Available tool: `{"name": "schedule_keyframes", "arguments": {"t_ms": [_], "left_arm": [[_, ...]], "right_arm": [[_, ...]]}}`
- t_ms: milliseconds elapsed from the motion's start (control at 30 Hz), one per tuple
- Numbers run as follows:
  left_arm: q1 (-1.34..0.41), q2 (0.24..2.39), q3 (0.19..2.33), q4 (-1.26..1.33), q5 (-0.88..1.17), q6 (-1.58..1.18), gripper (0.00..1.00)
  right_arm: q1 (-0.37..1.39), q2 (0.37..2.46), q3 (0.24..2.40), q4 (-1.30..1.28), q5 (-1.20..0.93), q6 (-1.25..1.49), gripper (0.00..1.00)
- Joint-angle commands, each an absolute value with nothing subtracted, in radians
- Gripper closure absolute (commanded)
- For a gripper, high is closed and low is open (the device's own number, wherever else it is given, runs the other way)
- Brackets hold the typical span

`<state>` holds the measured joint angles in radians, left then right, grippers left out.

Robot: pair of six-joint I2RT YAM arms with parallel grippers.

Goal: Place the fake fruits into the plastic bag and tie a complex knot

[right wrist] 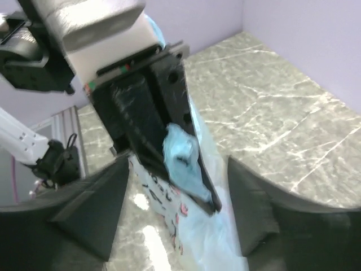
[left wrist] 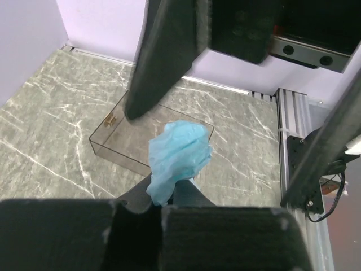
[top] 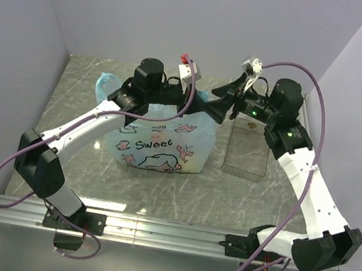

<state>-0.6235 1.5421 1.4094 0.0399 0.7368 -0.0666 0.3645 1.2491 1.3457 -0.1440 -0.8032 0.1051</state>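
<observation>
The plastic bag (top: 159, 142), light blue with a pink cartoon print, stands at the middle of the table. My left gripper (top: 197, 100) hangs over its top right corner and is shut on a twisted end of the bag (left wrist: 177, 155). My right gripper (top: 223, 101) is right beside it, open, its two fingers (right wrist: 96, 203) standing on either side of the left gripper's fingers (right wrist: 152, 130) and the pinched blue plastic (right wrist: 181, 158) without touching them. The bag's body (right wrist: 225, 243) spreads out below. The fake fruits do not show in any view.
A clear rectangular tray (top: 248, 150) lies just right of the bag, also seen under the left gripper as the tray (left wrist: 113, 141). Purple walls close in the marble table on three sides. An aluminium rail (top: 165, 230) runs along the near edge.
</observation>
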Motion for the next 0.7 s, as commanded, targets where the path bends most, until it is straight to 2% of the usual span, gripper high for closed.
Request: {"name": "schedule_keyframes", "arguments": {"t_ms": [0, 67, 200, 367, 667], "left_arm": [[-0.618, 1.519, 1.404, 0.083, 0.761, -0.084, 0.99], [-0.615, 1.514, 1.394, 0.084, 0.781, -0.086, 1.00], [-0.606, 1.522, 1.416, 0.097, 0.821, -0.110, 0.99], [-0.595, 1.560, 1.442, 0.117, 0.906, -0.173, 1.00], [-0.586, 1.603, 1.486, 0.137, 0.957, -0.232, 0.98]], "right_arm": [[0.296, 1.171, 1.322, -0.173, -0.827, 0.057, 0.09], [0.253, 1.135, 1.292, -0.172, -0.857, 0.032, 0.03], [0.206, 1.105, 1.204, -0.160, -0.893, -0.067, 0.02], [0.221, 1.101, 0.993, 0.159, -0.957, -0.017, 0.02], [0.304, 1.239, 0.960, 0.388, -0.977, -0.002, 0.03]]}}
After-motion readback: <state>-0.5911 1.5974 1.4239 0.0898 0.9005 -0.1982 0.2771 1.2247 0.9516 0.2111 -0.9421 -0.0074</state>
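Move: The shut left fingers already hold the bag's gathered right handle. The bag neck hanging beneath them is about 5 cm below the left hand, and from the right hand about 6 cm to its left, 1 cm ahead and 8 cm down. The bag body stands some 13 cm left of the right hand, 6 cm back and 25 cm below it. The clear box lies roughly 17 cm to the right of that hand, 2 cm back and 33 cm down. Rightwards first, the right hand backs off some 5 cm from the handle tuft while its fingers finish opening wide. It then sinks to nearly 10 cm below its start and swings back left about 4 cm, bringing the open fingers level with the bag neck under the left gripper. The left hand keeps its pinch on the handle almost in place, turning a few degrees. ##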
